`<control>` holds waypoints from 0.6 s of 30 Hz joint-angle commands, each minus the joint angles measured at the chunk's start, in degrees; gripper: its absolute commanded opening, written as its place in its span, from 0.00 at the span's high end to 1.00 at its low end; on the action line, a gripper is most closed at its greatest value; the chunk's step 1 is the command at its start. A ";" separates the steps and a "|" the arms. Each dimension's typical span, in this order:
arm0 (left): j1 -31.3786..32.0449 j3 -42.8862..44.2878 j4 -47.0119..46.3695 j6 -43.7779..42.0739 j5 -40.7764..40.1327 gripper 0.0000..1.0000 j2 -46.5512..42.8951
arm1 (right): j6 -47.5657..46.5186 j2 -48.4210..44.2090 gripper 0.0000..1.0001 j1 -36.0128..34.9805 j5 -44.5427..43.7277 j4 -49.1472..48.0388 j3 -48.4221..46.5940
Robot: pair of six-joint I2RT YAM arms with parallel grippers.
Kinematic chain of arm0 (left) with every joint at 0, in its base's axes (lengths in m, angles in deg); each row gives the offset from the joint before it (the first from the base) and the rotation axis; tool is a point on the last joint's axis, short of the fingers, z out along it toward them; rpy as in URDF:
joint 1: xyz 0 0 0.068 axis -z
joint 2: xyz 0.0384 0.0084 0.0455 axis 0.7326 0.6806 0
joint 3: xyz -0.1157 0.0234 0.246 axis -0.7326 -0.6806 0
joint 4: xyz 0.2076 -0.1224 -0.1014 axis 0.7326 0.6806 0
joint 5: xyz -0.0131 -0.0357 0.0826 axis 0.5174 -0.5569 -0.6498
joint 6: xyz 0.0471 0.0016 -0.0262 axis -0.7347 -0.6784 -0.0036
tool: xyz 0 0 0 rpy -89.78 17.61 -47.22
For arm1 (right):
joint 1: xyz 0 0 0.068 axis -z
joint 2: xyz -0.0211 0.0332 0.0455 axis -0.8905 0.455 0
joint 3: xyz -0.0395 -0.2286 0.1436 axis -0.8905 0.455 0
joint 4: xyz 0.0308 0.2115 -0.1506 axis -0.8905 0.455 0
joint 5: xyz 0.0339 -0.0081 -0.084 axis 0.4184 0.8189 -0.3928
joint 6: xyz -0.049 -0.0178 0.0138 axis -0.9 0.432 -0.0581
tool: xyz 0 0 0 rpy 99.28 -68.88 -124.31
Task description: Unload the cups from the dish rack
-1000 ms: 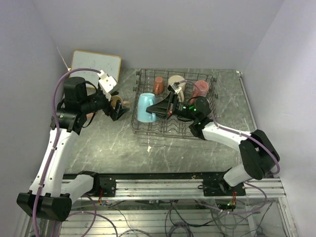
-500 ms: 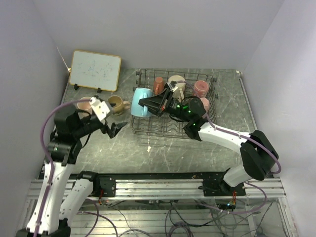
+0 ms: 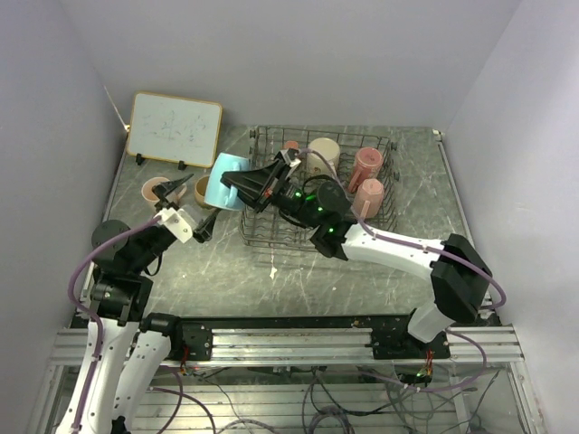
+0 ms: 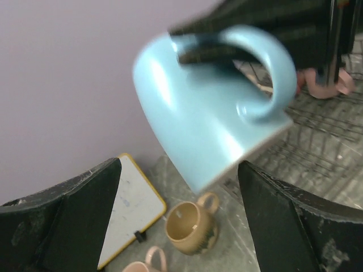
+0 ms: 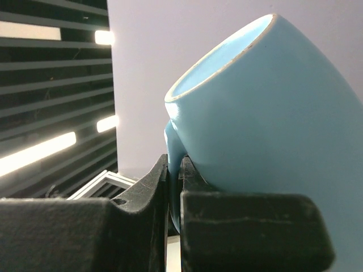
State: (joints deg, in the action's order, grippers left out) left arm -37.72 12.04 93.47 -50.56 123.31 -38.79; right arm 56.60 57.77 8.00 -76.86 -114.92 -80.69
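Note:
My right gripper (image 3: 239, 179) is shut on the handle of a light blue mug (image 3: 220, 186) and holds it tilted in the air, left of the dark wire dish rack (image 3: 318, 237). In the right wrist view the fingers (image 5: 148, 190) pinch the handle under the mug (image 5: 266, 113). My left gripper (image 3: 188, 206) is open and empty, just below and left of the blue mug (image 4: 210, 107). A tan mug (image 4: 190, 226) and a pink mug (image 3: 153, 191) stand on the table. A cream mug (image 3: 324, 151), a salmon mug (image 3: 289, 145) and two pink mugs (image 3: 365, 164) sit in the rack.
A wood-framed whiteboard (image 3: 174, 129) leans at the back left, also in the left wrist view (image 4: 127, 207). Walls close in the table on the left, back and right. The rack (image 4: 317, 141) stands at the back middle.
My right gripper has carried the blue mug left, out of the rack and over the table. My left arm has risen a little, its open jaws now under the mug.

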 commanded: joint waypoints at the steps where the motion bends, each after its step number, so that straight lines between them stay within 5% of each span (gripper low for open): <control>1: 0.28 0.27 -8.15 -0.80 -3.32 0.06 -1.64 | 1.88 1.49 1.00 -1.99 -3.75 -4.53 -3.16; 12: 0.28 -3.24 -11.57 -6.96 -2.95 0.13 -4.54 | 3.29 5.35 1.00 -6.10 -3.44 -4.44 -8.09; 18: 0.28 -8.42 -21.08 -15.87 -6.72 0.44 -6.57 | 3.18 4.54 1.00 -6.84 -3.31 -3.25 -7.55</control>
State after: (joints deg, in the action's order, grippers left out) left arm -37.72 5.55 82.63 -59.08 119.95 -44.64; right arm 59.66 63.39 1.99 -80.88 -115.10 -86.24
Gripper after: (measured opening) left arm 0.636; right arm 0.041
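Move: The blue cup, held by its handle in the right fingers, hangs about 7 cm to the right of the left hand, roughly 1 cm ahead and 4 cm above. From the right hand, the open left gripper it is brought to lies some 8 cm left, 1 cm back and 6 cm lower. Far below the left hand, by about 30 cm, stand the tan cup, 12 cm ahead and 2 cm left, and the peach cup, 12 cm ahead and 13 cm left. Still pinching the blue cup's handle, the right hand carries it about 4 cm left and 2 cm back, towards the left gripper. The left hand rises some 2 cm and edges left, tips its fingers up roughly 15 degrees and, near the end, starts closing them around the cup's body; a firm touch there can't be made out. ##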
